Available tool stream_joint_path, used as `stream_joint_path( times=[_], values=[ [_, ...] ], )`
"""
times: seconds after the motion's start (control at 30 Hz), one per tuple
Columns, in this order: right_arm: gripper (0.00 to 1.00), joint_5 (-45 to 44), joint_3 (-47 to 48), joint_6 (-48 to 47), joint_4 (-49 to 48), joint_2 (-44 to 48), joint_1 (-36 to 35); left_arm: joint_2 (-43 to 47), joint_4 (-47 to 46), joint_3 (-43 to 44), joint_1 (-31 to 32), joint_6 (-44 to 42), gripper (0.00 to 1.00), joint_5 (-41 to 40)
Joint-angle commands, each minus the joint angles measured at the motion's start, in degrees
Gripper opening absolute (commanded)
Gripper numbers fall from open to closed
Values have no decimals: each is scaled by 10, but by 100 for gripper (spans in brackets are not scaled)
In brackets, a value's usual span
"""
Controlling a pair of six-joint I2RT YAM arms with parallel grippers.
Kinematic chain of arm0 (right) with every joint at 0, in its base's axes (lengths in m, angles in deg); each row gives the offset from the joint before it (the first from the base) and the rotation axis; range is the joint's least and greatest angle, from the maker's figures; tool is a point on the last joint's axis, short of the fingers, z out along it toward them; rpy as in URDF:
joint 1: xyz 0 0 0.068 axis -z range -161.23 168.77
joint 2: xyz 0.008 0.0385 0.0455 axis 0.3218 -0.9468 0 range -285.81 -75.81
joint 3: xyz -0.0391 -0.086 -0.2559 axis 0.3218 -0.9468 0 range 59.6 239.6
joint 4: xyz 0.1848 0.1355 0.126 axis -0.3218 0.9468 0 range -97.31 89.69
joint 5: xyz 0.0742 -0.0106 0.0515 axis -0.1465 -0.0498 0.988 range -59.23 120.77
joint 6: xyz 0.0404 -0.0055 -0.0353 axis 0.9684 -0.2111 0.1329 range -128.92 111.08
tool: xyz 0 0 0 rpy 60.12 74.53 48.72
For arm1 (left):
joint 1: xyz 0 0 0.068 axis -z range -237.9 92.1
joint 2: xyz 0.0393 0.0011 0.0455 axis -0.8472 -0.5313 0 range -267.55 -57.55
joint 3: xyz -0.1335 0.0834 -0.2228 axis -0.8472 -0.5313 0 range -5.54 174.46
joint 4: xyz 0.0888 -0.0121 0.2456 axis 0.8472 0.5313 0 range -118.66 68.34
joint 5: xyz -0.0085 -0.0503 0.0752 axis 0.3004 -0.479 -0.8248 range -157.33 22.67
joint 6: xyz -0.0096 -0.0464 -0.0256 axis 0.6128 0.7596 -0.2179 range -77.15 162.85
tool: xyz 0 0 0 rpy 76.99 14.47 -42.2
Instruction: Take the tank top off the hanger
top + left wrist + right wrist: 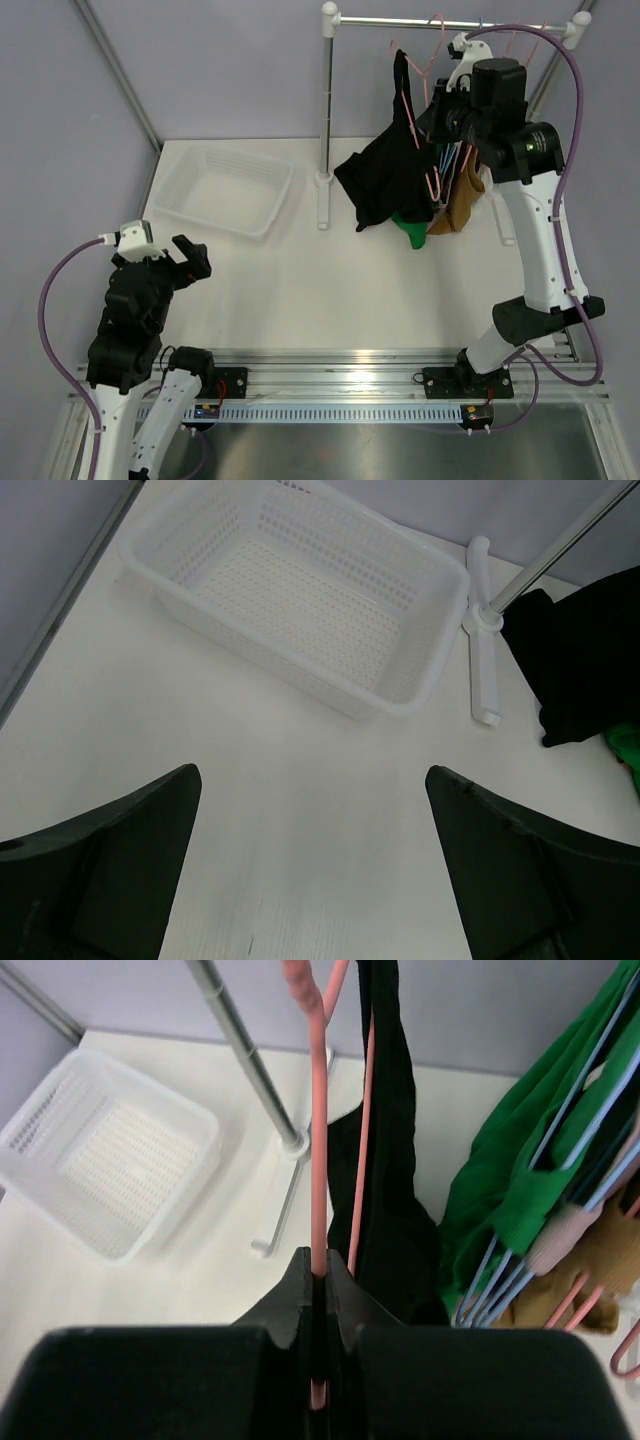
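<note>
A black tank top (385, 180) hangs from a pink hanger (407, 100) on the clothes rack's rail (450, 22). My right gripper (435, 115) is up beside it. In the right wrist view the right gripper (320, 1265) is shut on the pink hanger (318, 1160), whose thin bar runs up out of the pinched jaws. The tank top (390, 1190) drapes just to the right of them. My left gripper (185, 262) hovers high over the table at the near left, far from the rack. Its fingers (110, 860) stand wide apart with only bare table between them.
A white perforated basket (222, 188) sits at the back left, also ahead of the left gripper (300, 590). The rack's upright pole (326, 110) and foot (482, 650) stand mid-table. A green garment (530, 1160) and a brown one (462, 200) hang on other hangers to the right.
</note>
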Motion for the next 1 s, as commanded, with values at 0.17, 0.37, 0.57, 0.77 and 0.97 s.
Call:
stream_joint_path(
  times=[0.17, 0.37, 0.57, 0.77, 0.97],
  values=[
    [0, 12, -152, 25, -3, 140, -80, -96, -19, 74, 3, 13, 99, 65],
    [0, 31, -290, 54, -19, 239, -136, -157, -62, 122, 87, 53, 99, 67],
    [0, 101, -458, 97, -91, 344, -169, -221, -154, 136, 311, 79, 99, -43],
    [0, 180, -539, 118, -122, 408, -173, -309, -254, 157, 484, 32, 99, -152],
    [0, 243, -552, 110, -103, 447, -174, -405, -280, 201, 520, 6, 99, -196]
  ],
)
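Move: The right hand, already pinching the pink hanger just below its neck, has the tank top's middle about 5 cm ahead, 8 left and 18 below. The left gripper, where the hanger is headed, lies some 20 cm back, 47 left and 17 lower. The green garment hangs 10 cm ahead, 4 right, 18 below. From the left hand the tank top is roughly 25 cm ahead, 39 right, about level; the rack foot 34 ahead, 24 right, 28 below. Keeping its pinch on the pink hanger, the right hand draws it back from the rack about 23 cm while sinking some 12 cm and drifting left, turning roughly 30 degrees counter-clockwise and tipping somewhat down. The left hand, fingers wide open and touching nothing, sweeps about 27 cm right towards the hanger and rises a little, swinging nearly 40 degrees clockwise. ##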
